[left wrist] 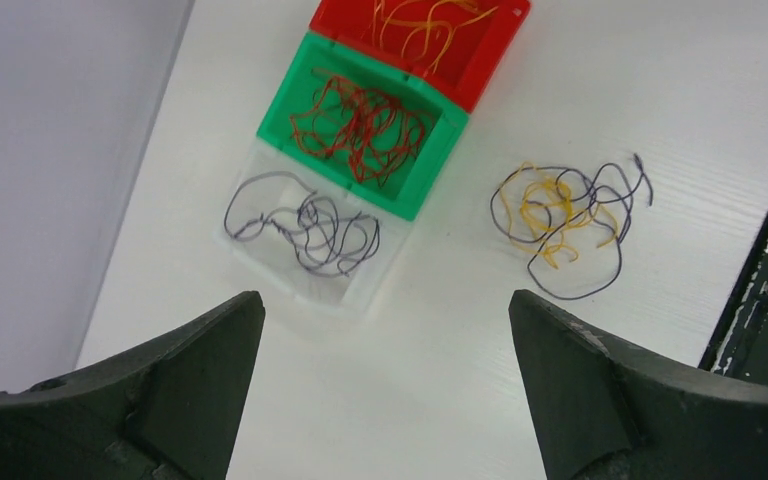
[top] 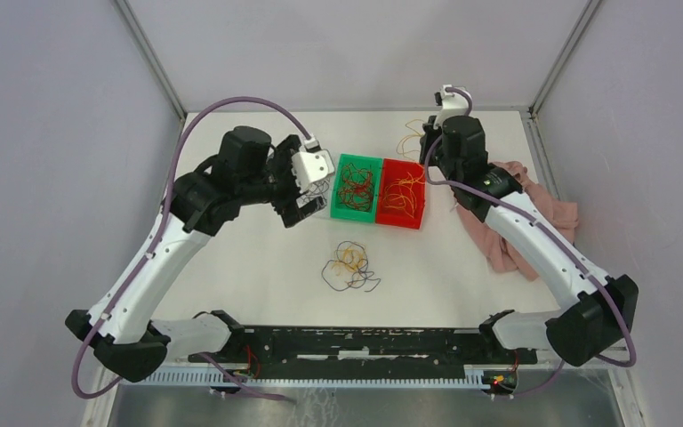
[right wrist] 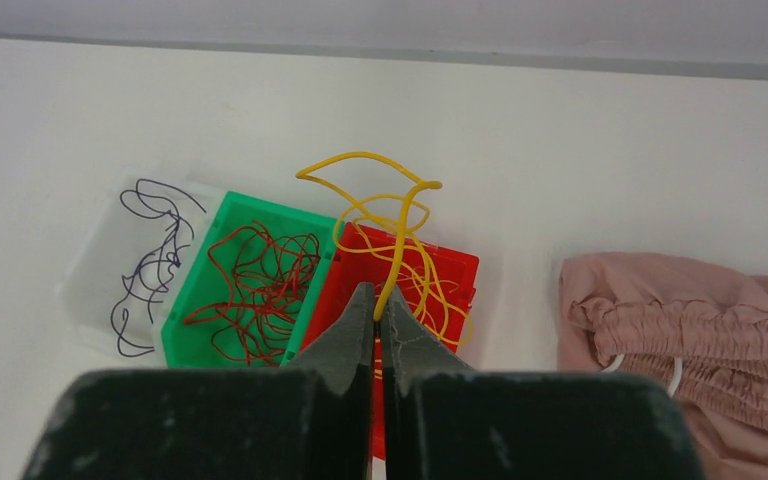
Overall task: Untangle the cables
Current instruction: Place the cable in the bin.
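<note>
A tangled clump of yellow and dark purple cables [top: 349, 265] lies loose on the table in front of the bins; it also shows in the left wrist view [left wrist: 560, 215]. My right gripper [right wrist: 380, 302] is shut on a yellow cable [right wrist: 392, 205] and holds it above the red bin [right wrist: 457, 268], which has yellow cables in it. In the top view that cable [top: 407, 140] hangs behind the red bin [top: 416, 212]. My left gripper [left wrist: 385, 305] is open and empty, above the table near the clear bin [left wrist: 260, 262] of dark purple cables.
The green bin [top: 339, 212] of dark red cables stands between the clear and red bins. A pink cloth [top: 520, 218] with a white drawstring lies at the right. A black rail [top: 365, 342] runs along the near edge.
</note>
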Robot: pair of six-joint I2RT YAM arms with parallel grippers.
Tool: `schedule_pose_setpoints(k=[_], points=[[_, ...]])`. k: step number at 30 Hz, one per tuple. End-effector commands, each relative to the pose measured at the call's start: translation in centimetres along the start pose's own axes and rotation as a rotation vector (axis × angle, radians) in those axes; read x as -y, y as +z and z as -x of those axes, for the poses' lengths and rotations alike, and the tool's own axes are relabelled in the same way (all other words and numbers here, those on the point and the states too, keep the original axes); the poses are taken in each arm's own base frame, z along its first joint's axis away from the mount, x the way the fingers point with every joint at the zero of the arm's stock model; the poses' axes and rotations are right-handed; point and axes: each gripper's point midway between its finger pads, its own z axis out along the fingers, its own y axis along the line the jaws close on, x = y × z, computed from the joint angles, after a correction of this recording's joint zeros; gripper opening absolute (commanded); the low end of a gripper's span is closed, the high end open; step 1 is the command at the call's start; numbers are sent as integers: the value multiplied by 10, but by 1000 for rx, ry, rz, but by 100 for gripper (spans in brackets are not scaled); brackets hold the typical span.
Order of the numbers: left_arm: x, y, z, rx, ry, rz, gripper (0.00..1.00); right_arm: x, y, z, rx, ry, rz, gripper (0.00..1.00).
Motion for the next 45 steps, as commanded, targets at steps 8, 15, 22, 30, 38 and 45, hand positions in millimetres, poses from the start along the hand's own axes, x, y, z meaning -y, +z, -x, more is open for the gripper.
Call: schedule_pose_setpoints(k=[8,15,22,30,38,45], points=[[-48,-16,-8,20,-227,191,99,7,45,-44,-80,16,-76,0],[-61,-22,-8,15,-253,264,99,21,61,-99,-210,-18,-154,1],[-79,-22,-29,-77,-250,369,99,19,75,-153,-371,-19,-164,1],[-74,-8,-48,-137,-296,344,99,14,95,-202,-512,-20,-168,1],[-69,-9,-43,-107,-259,318,99,4,109,-225,-579,-27,-129,3],[-74,-11,-36,-86,-241,324,99,-15,90,-165,-479,25,-31,47]])
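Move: My right hand holds the yellow cable in shut fingers; the red bin's middle is about 28 cm below, 5 cm ahead and 3 cm to the left. The green bin is level with it, some 11 cm further left. The pink cloth is about 24 cm to my right hand's right and 1 cm ahead. From my empty left hand, the red bin is roughly 20 cm ahead, 16 cm right and 31 cm below. I lower my right hand about 25 cm, almost straight down with a slight reach forward, tipping the fingers some 35 degrees downward until they are over the red bin. Only then do I open them to nearly half and release the yellow cable, easing a little left. My open left hand drifts forward and left about 8 cm, turning counter-clockwise. ##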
